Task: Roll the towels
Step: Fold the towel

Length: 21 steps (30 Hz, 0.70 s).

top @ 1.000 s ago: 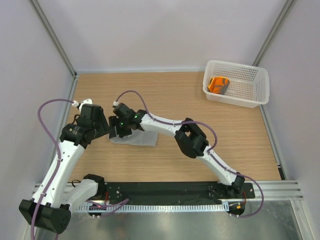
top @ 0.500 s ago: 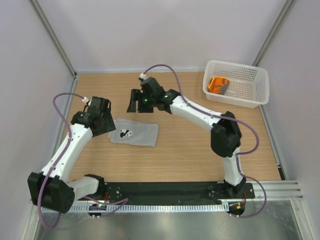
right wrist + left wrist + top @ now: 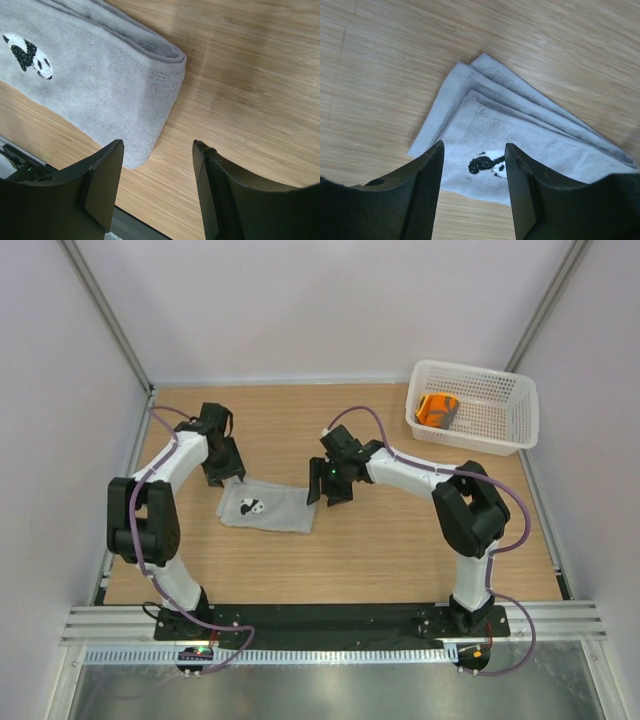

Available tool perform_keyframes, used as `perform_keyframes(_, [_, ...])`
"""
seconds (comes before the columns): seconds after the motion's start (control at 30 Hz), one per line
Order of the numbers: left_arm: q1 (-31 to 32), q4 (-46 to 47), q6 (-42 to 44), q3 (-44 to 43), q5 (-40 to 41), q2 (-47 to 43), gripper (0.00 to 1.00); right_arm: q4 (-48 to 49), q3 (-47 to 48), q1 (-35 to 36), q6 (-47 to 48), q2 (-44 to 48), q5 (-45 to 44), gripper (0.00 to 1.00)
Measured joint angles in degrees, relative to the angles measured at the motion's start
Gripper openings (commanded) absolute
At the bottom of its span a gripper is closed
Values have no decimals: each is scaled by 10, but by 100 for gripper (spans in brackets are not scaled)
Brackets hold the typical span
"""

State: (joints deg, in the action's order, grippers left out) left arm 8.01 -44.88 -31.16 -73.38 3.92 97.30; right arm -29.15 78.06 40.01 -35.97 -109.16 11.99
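Observation:
A light-grey towel [image 3: 268, 508] lies folded flat on the wooden table, a black and white panda mark [image 3: 251, 507] on top. Its stacked layers show in the left wrist view [image 3: 520, 125] and its folded end in the right wrist view [image 3: 100, 85]. My left gripper [image 3: 226, 472] hovers open over the towel's far left corner, fingers [image 3: 422, 195] empty. My right gripper [image 3: 325, 492] hangs open just off the towel's right end, nothing between its fingers [image 3: 102, 185]. An orange towel [image 3: 437, 410] sits rolled in the white basket [image 3: 505, 430].
The white perforated basket stands at the table's far right corner. A black rail [image 3: 330, 618] runs along the near edge by the arm bases. Grey walls close in the table [image 3: 400, 540] on three sides.
Both arms swung quickly: the left gripper came down over the towel's far left corner, the right moved away to the far side, then over to the towel's right end. The towel is uncovered.

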Motion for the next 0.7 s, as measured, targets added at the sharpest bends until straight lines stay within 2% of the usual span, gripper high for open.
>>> perform_keyframes(0.2, [-14,3,1,-1,-25,59,48,11,-2,-2,12,0,17,63])
perform_keyframes(0.33, [-14,3,1,-1,-47,85,39,24,-10,-7,16,0,27,63])
perform_keyframes(0.4, [-14,4,0,-1,-55,95,38,29,-16,-8,16,-1,32,63])
perform_keyframes(0.5, [-14,5,-2,0,-59,99,31,42,-27,-9,17,-4,38,62])
perform_keyframes(0.63, [-14,5,-3,0,-61,99,17,62,-52,-10,16,-15,45,61])
perform_keyframes(0.7, [-14,5,-2,-1,-61,102,16,71,-67,-11,14,-18,56,60])
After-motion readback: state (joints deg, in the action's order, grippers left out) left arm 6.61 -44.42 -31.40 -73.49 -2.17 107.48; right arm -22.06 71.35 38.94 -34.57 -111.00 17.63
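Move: The towel's top fold, at its far left corner, lies almost under the left hand, about 1 cm back, 1 cm to the right and 6 cm below. From that hand the panda patch is some 5 cm back and 4 cm right, the towel's middle about 6 cm back and 8 cm right. The towel's right end lies roughly 3 cm left, 2 cm back and 4 cm below the right hand, the panda patch about 18 cm to its left and level with it. The left hand drops almost straight down, about 5.5 cm, onto the far left corner of the towel's top fold, its fingers tipping some 10 degrees nearer to vertical, then stays low and shuts most of its half-open gap to pinch the fold from above. The right hand hovers at first with its fingers open, then sinks about 3.5 cm and eases back a little beside the towel's right end, its left fingertip coming close over the edge, though contact can't be seen. ##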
